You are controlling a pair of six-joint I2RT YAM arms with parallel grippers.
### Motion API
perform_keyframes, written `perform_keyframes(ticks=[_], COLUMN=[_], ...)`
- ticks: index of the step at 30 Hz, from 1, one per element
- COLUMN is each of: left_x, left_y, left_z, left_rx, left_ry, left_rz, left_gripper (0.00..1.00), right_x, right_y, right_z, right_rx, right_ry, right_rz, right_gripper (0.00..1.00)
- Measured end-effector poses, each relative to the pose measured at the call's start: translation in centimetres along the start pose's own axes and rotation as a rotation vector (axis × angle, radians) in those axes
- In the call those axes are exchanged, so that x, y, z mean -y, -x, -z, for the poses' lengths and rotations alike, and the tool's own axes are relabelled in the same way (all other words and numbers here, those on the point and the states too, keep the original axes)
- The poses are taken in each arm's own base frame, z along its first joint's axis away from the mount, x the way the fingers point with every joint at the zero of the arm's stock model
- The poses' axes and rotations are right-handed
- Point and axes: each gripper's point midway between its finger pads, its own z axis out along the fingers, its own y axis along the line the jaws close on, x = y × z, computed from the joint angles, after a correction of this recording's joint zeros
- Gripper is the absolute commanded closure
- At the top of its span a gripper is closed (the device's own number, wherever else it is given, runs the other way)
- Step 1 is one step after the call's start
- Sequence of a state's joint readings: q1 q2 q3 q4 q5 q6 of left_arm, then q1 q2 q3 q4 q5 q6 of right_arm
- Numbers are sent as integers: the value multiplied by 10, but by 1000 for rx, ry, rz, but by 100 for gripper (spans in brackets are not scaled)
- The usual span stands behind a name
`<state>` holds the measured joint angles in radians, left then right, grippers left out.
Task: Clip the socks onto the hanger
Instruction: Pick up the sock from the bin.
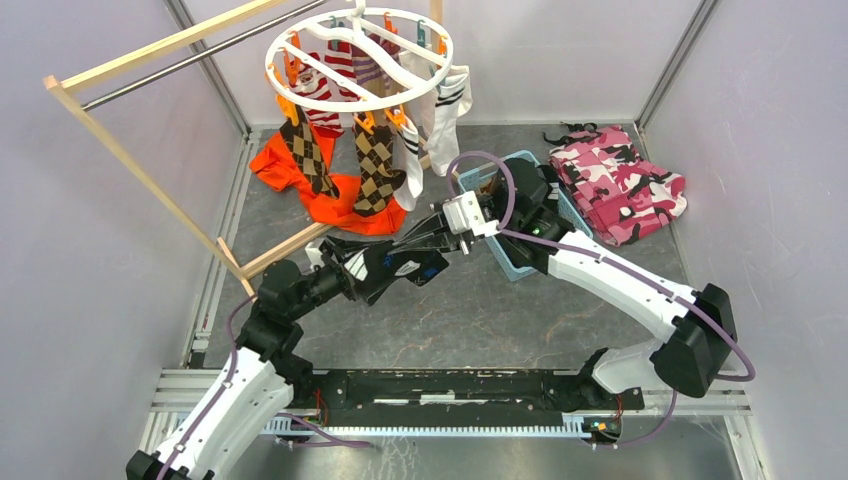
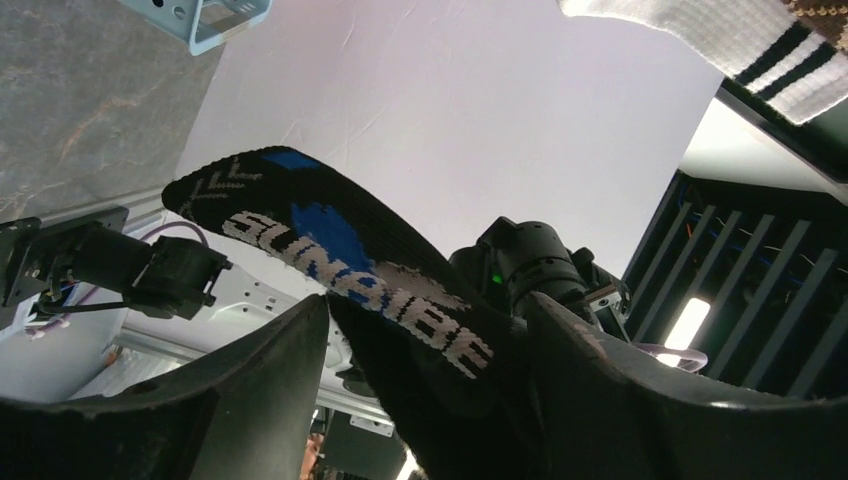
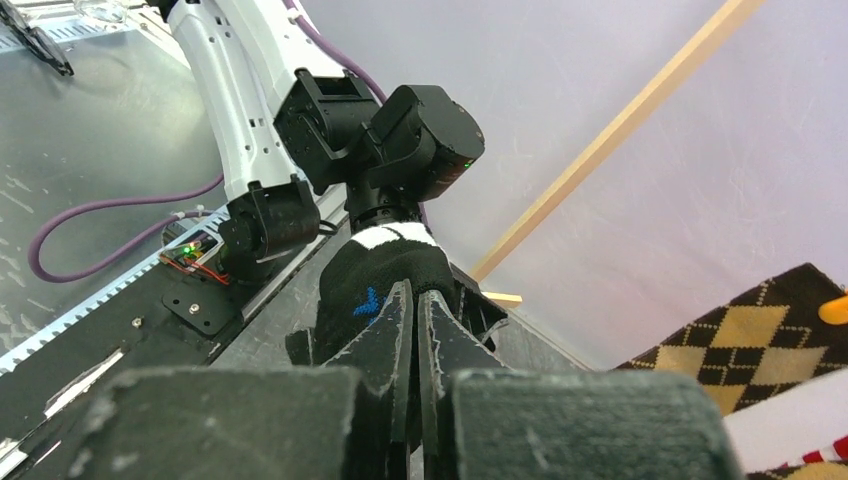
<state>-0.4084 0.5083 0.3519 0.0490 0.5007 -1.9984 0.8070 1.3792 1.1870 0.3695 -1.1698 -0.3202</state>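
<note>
The white round hanger (image 1: pixel 360 60) hangs at the back with socks clipped to it: two brown argyle ones (image 1: pixel 378 165), a red-and-white striped one (image 1: pixel 325 95) and white ones with black stripes (image 1: pixel 450 100). A black sock with blue patches and white lettering (image 2: pixel 340 255) lies between the wide-apart fingers of my left gripper (image 2: pixel 425 300), its free end sticking up to the left. My right gripper (image 3: pixel 414 290) is shut, pinching that same black sock (image 3: pixel 365 290) at its tips. In the top view the two grippers meet mid-table, left (image 1: pixel 428 238) and right (image 1: pixel 462 215).
A light blue basket (image 1: pixel 508 268) sits under the right arm. Pink camouflage cloth (image 1: pixel 615 185) lies at the back right, an orange garment (image 1: pixel 290 165) at the back left. A wooden rack (image 1: pixel 130 150) with a metal bar (image 1: pixel 200 55) carries the hanger.
</note>
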Motion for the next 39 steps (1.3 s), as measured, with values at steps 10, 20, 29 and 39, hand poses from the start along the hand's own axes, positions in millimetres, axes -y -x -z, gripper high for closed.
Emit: perform_keyframes(ticks=[10,20,29,39], left_x=[-2,-7,-1,-2], left_y=[2,7,12,25], left_z=[-2,-3,1,3], left_rx=[-13,-16,30,145], left_ry=[-17,-36,-95,-94], left_rz=[41,44,-41,-393], left_gripper=[60,96,98,98], right_x=[-4,-11,-32,-100], right_y=[0,-11,-7,-61], right_z=[-11,-9,7,38], right_rx=[18,-23,-95,-253], right_ry=[27,44,53,131], right_rz=[19,-7,26,11], right_gripper=[100,100,97,69])
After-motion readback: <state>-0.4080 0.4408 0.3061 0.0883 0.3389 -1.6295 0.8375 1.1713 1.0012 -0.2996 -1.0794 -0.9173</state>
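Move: The black socks hang pinched in my right hand. Their middle is about 2 cm right of my left hand point and 3 cm below, with my open left fingers around the near end. From my right hand that middle sits roughly 8 cm below and 1 cm back. Seen from my left hand, the argyle sock on the hanger is some 15 cm ahead and 2 cm left, and the bin about 23 cm ahead, 32 cm right and 20 cm lower. I shut my left fingers on the black socks just below my right grip, keeping that arm nearly still. Then my right hand dips, opens about a quarter to let go, and drops away some 10 cm, also drawing 5 cm right and 4 cm back, its fingers tipping about 15 degrees down. Meanwhile my left wrist rolls some 20 degrees, keeping its pinch. ##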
